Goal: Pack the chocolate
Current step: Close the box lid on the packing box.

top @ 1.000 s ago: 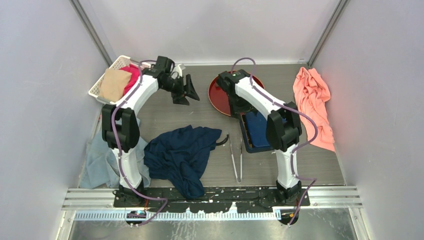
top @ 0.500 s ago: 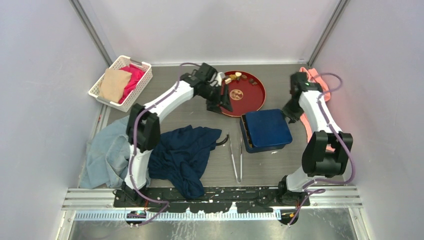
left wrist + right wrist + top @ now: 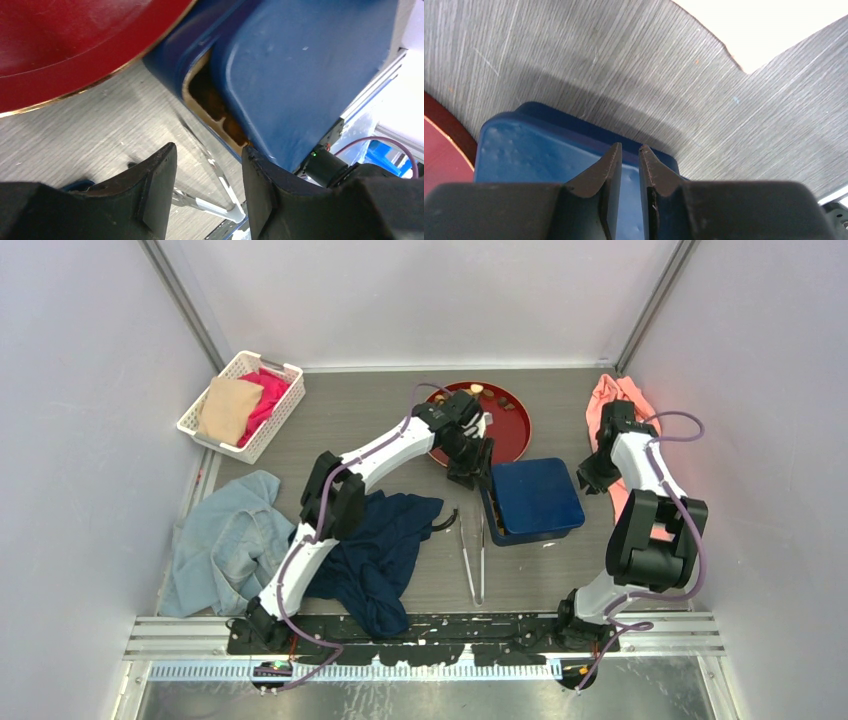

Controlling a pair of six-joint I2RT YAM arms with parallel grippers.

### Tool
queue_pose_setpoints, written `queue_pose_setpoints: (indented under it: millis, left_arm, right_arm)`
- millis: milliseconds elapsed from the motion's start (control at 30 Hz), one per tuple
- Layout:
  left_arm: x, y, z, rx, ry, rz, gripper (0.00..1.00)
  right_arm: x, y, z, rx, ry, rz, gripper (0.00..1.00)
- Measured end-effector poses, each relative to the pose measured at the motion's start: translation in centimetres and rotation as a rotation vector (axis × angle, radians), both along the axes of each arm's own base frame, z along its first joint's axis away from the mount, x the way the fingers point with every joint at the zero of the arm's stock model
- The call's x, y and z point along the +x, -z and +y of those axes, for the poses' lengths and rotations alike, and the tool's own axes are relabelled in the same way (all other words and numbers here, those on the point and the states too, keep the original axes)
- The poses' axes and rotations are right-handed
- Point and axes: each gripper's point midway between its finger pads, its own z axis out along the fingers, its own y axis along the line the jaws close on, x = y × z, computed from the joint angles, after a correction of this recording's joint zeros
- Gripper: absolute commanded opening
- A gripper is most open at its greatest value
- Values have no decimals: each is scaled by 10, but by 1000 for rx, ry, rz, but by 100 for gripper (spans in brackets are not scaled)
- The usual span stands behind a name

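Note:
Several small pieces of chocolate (image 3: 478, 390) lie along the far rim of the red round tray (image 3: 505, 430). A navy box (image 3: 533, 500) sits just in front of it, its lid (image 3: 300, 65) slightly askew. Through that slit, brown chocolate (image 3: 212, 97) shows in a gold insert. My left gripper (image 3: 470, 468) (image 3: 210, 150) hangs open at the box's left edge, one fingertip (image 3: 255, 165) close to the lid, nothing between the jaws. At the box's right edge, my right gripper (image 3: 592, 478) (image 3: 630, 147) hovers beside the lid (image 3: 539, 150) with only a narrow gap, holding nothing.
Metal tongs (image 3: 470, 555) lie on the table left of the box. A dark navy cloth (image 3: 375, 545) and a light blue cloth (image 3: 225, 550) lie near left. A white basket (image 3: 240, 405) of clothes stands far left, and a salmon cloth (image 3: 620, 400) far right.
My left arm swung right from beside the tray to the box's left edge. My right arm swung off the tray to the box's right side. Both pairs of jaws narrowed.

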Motion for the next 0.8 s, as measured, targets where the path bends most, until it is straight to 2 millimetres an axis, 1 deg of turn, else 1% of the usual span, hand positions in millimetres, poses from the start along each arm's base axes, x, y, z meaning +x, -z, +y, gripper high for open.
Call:
queue_pose_setpoints:
  millis: [100, 200, 267, 300, 367, 600, 700, 800]
  left_arm:
    - [2, 9, 5, 29, -8, 8, 51]
    - [3, 11, 8, 41, -14, 7, 50]
    - [5, 11, 9, 43, -17, 4, 49]
    - [6, 11, 10, 44, -20, 4, 48]
    - [8, 11, 11, 43, -25, 2, 42]
    - [8, 14, 10, 31, -24, 9, 35]
    - [7, 18, 12, 35, -25, 22, 31]
    - [8, 18, 14, 29, -29, 34, 28]
  right_arm:
    - [3, 10, -5, 5, 8, 15, 25]
    - [5, 22, -8, 38, 17, 32, 25]
    - [8, 31, -5, 70, 13, 41, 25]
    - [8, 33, -4, 82, 11, 44, 25]
    - [9, 38, 0, 110, 0, 49, 25]
    - [14, 38, 14, 182, -59, 28, 25]
    - [14, 37, 19, 210, -89, 21, 26]
    - [15, 37, 22, 225, -110, 19, 26]
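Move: The box lid, sitting some 2 cm too far right on the packing box, has its middle about 14 cm to the left hand's right, 3 cm back and slightly below. From the right hand it is about 11 cm left, 2 cm back and slightly below. The red plate is about 12 cm ahead of the left hand and 1 cm right, while the tongs lie 17 cm back, straight behind it. The pink cloth is 8 cm ahead of the right hand and 8 cm right. Down first, about 4 cm, the right hand sinks beside the lid's right edge, then works left about 3 cm with its fingertips tilting in some 15 degrees, pushing the lid leftward onto the box, its fingers staying nearly shut. At the box's left end the left hand sinks nearly 2 cm, easing slightly forward and left as its fingers close from half open to about a third. ##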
